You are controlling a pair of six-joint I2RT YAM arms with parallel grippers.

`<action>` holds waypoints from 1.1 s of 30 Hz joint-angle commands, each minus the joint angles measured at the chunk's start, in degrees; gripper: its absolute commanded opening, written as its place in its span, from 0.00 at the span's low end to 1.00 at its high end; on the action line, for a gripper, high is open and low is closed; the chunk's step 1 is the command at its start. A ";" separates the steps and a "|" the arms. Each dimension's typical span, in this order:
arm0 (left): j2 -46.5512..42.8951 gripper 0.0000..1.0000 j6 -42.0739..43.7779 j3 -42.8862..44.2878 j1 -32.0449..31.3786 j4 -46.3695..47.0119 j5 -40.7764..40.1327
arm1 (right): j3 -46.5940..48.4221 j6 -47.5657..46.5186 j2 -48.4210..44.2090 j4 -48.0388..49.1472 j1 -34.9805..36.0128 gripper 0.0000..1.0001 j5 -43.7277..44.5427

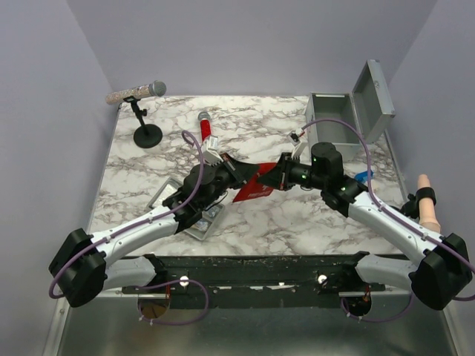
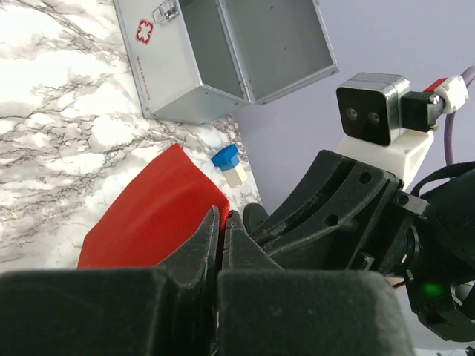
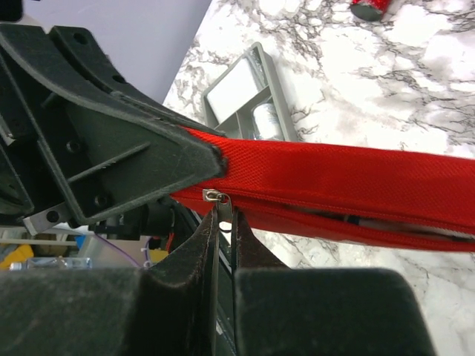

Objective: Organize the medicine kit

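The medicine kit (image 1: 332,130) is a grey metal box standing open at the back right, its lid (image 1: 375,96) tipped back; in the left wrist view the kit (image 2: 185,74) shows a red cross. Both arms hold a red zip pouch (image 1: 256,185) above mid-table. My left gripper (image 1: 239,172) is shut on the pouch's (image 2: 148,215) edge, seen as the left gripper (image 2: 223,219) in its wrist view. My right gripper (image 1: 276,176) faces it from the right. In the right wrist view the right gripper (image 3: 224,211) pinches the metal zipper pull (image 3: 217,196) hanging under the pouch (image 3: 334,178).
A microphone on a stand (image 1: 137,93) stands back left, and a red microphone (image 1: 205,126) lies behind the arms. A shallow grey tray (image 1: 202,221) lies under the left arm, shown as the tray (image 3: 237,89) in the right wrist view. A blue-capped vial (image 1: 364,176) and a beige finger model (image 1: 427,200) sit right.
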 commanded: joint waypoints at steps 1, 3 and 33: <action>-3.48 0.00 1.49 -0.53 -0.31 -0.52 -1.96 | 0.76 -2.61 -1.35 -5.36 0.04 0.01 6.12; -4.09 0.00 1.84 -0.62 -0.31 -1.13 -2.13 | 0.76 -3.40 -1.61 -6.76 0.12 0.01 8.31; -23.52 0.00 13.88 -3.43 -0.31 -18.10 -6.62 | -0.38 -5.77 -1.79 -17.32 -0.84 0.01 23.63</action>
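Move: My right fingers already pinch the zip pull of the red first aid pouch, about 3 cm back and 2 cm right of my left hand, which holds the pouch's left end. The zip's open end lies roughly 6 cm forward and 9 cm right of my right hand, slightly lower. On the table, over 20 cm below my left hand, are the grey tray, some 25 cm left and 10 cm back, and the red flashlight, about 18 cm left and 17 cm ahead. I draw the zip along the pouch by parting my hands: my right, keeping its pinch on the pull, goes about 6 cm right and as far down, edging forward, its fingers tipping down and swinging clockwise. My left keeps its grip on the other end and pulls away some 6 cm left, also back and up, rolling slightly and speeding up midway. ##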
